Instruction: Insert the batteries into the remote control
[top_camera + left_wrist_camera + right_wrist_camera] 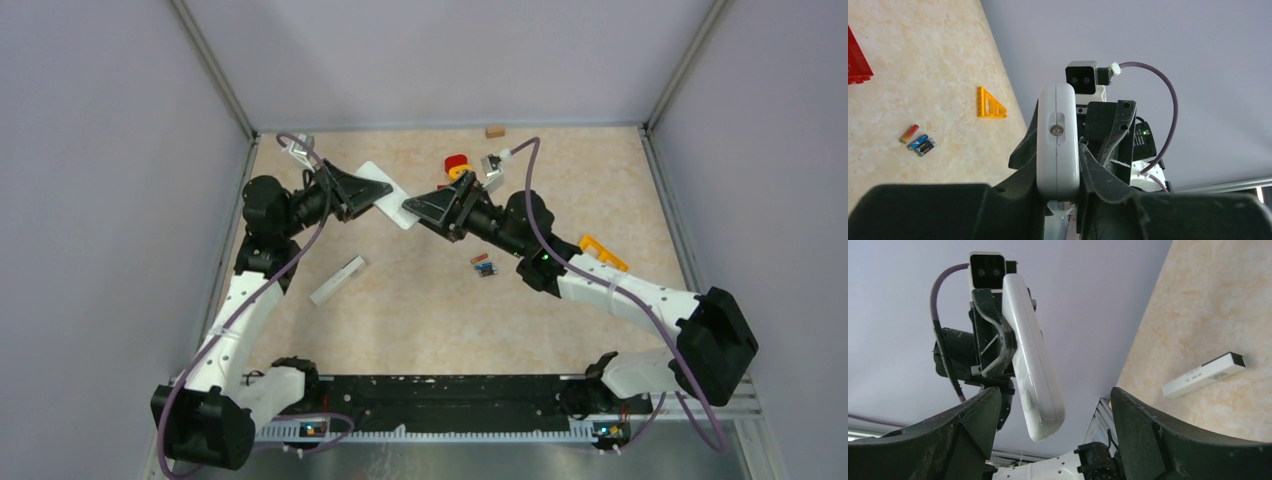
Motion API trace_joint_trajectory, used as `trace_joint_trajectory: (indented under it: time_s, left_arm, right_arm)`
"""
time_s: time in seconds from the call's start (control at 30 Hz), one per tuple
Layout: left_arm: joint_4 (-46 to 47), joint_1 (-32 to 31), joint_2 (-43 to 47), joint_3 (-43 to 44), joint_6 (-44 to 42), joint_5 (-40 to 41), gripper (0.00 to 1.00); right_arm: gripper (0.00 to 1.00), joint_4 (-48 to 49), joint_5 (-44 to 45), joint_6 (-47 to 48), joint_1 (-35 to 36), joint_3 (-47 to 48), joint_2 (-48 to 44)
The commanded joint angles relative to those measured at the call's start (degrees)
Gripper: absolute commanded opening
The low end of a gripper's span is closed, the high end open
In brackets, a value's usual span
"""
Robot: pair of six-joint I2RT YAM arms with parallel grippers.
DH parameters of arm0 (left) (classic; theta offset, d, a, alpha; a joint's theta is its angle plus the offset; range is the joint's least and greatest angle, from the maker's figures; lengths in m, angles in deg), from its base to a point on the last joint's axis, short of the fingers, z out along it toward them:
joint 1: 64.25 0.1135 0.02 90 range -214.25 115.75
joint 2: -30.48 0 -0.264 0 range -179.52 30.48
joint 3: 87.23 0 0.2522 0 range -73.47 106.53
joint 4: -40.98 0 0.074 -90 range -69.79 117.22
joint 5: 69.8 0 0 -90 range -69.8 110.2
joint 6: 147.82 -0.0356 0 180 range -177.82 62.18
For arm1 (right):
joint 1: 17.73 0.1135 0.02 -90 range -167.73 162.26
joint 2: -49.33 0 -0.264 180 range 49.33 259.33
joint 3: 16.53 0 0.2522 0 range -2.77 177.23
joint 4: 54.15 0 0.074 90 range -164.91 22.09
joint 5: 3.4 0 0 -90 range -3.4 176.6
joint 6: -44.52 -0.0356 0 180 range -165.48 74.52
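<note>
My left gripper is shut on a white remote control, held in the air above the back of the table. In the left wrist view the remote stands edge-on, pinched between both jaws. My right gripper faces it from the right and is open. In the right wrist view the remote's rounded end hangs between the wide-apart fingers, touching neither. The batteries lie in a small cluster on the table right of centre: one reddish-brown, one blue, two dark.
A slim white bar lies on the table under the left arm, also in the right wrist view. An orange triangular piece lies right of the batteries. A red and yellow toy and a tan block sit at the back.
</note>
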Motion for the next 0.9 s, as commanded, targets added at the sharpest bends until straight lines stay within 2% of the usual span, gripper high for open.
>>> trace_joint_trajectory:
  time_s: [0.0,0.1,0.2,0.3,0.37,0.47,0.6,0.7,0.8,0.87]
  left_arm:
    - [2.70,-0.05,1.88,0.34,2.86,1.16,0.00]
    - [2.59,-0.05,2.09,0.99,3.34,0.59,0.00]
    - [2.64,-0.05,2.18,1.49,3.79,0.61,0.00]
    - [2.51,-0.05,2.48,2.20,4.02,1.04,0.00]
    - [2.30,-0.03,2.60,2.63,4.72,1.45,0.00]
    - [5.51,-0.01,2.37,2.82,9.85,-0.69,0.00]
    - [3.01,0.03,0.80,5.10,11.50,-2.90,0.00]
    - [7.12,0.12,-0.34,4.08,15.21,-3.26,0.00]
    - [8.03,0.12,-0.68,3.41,15.45,-1.60,0.00]
    - [7.97,0.12,-0.59,3.08,14.25,-0.66,0.00]
  right_arm:
    - [0.78,5.15,-2.39,0.20,0.60,4.05,1.50]
    - [0.62,6.19,-4.01,-0.35,0.59,5.10,3.06]
    - [0.39,5.76,-5.28,0.06,0.59,5.90,4.11]
    - [0.24,5.26,-5.52,1.26,0.64,5.12,3.77]
    - [0.18,5.76,-6.01,2.61,0.59,3.82,3.17]
    - [0.17,11.13,-9.10,6.77,0.55,0.93,1.70]
    - [0.14,10.82,-12.98,10.29,0.03,0.59,0.45]
    - [0.14,12.73,-16.59,11.30,-0.81,0.64,0.41]
    - [0.15,9.81,-15.43,12.29,-1.08,1.48,0.25]
    - [0.21,5.17,-12.90,12.50,-1.11,3.04,0.62]
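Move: The left hand already grips the white remote about its middle, the centre some 1 cm back of its hand point. From the open right hand the remote's middle lies about 4 cm left and 3 cm ahead, nearly level, its near end between the fingers. Far below, some 36 cm down, the batteries lie about 12 cm right and 4 cm ahead of the right hand, the white box 20 cm left and level with it, and the red bin 19 cm ahead and 5 cm right. The right hand eases about 1.5 cm left and as much up over the near end of the remote, which the left hand keeps held nearly still, and its wide-open fingers shut on that end in a pinch. With both grips on, the two hands rise together about 2 cm more while drawing back 1 to 2 cm, the right wrist turning some 15 degrees in all, mostly after its fingers have closed. ##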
